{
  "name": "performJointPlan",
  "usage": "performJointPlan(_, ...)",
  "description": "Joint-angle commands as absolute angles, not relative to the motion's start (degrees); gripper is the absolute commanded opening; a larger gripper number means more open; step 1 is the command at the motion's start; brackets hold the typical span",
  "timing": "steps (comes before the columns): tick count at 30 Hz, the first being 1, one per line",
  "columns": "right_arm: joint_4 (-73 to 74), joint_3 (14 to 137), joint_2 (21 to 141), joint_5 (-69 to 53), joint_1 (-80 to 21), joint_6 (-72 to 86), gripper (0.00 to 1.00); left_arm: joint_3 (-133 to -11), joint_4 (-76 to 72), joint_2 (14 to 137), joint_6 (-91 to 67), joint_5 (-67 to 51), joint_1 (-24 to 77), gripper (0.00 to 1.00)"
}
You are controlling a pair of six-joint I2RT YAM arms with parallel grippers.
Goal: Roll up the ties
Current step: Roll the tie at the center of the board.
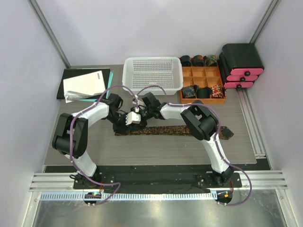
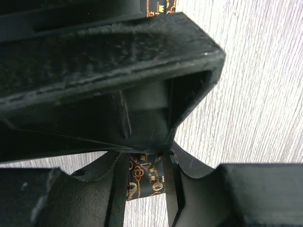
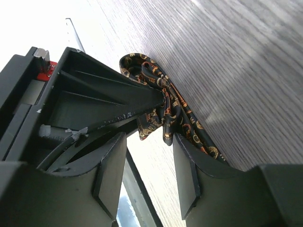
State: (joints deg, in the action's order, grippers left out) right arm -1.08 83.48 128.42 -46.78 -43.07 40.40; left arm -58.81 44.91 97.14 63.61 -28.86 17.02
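Observation:
A dark tie with a brown-gold pattern lies stretched across the table, its wide pointed end at the right. Its left end is lifted where both grippers meet. My left gripper is partly open around that end; in the left wrist view the patterned tie sits between the parted fingers of my left gripper. My right gripper is close beside it. In the right wrist view my right gripper stands open, the folded tie just past its fingertips, brushing the right finger.
A white mesh basket stands behind the grippers. To its right is an orange compartment tray holding several rolled ties. A black and pink case sits at the far right, and a notebook with papers at the far left.

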Motion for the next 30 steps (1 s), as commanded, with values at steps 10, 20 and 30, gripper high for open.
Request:
performJointPlan(10, -0.7, 85.1, 129.4, -45.7, -43.6, 38.5, 0.06, -60.4, 44.2, 98.2, 62.1, -27.4, 16.4, 0.50)
performJointPlan(20, 3.1, 83.7, 129.5, -44.6, -42.1, 37.4, 0.01, -58.8, 47.7, 91.8, 70.6, -30.0, 8.4, 0.75)
performJointPlan(30, 4.3, 84.1, 130.4, -44.3, -41.9, 36.8, 0.01, -58.5, 47.7, 92.2, 75.2, -34.3, 9.2, 0.68)
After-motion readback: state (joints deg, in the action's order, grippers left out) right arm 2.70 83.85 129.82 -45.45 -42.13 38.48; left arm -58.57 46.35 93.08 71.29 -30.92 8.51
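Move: Just beneath the right hand's open fingers, about 1 cm down, is the stretch of doubled tie beside its folded left end. The tie's pointed end lies some 43 cm to the right and 2 cm nearer the bases; the white basket is about 25 cm ahead and 8 cm right. The left hand has the folded end between its fingers, its middle about 1 cm left; from this hand the notebooks lie some 20 cm ahead and 16 cm left. Closing from half open to shut, the right fingers pinch the doubled tie just right of the fold, then keep hold while easing down about 2 cm in all and 1 cm to the right. Once they have shut, the left hand opens wide, lets go of the folded end and backs off about 4 cm left, with some 2 cm forward and 2 cm up. ##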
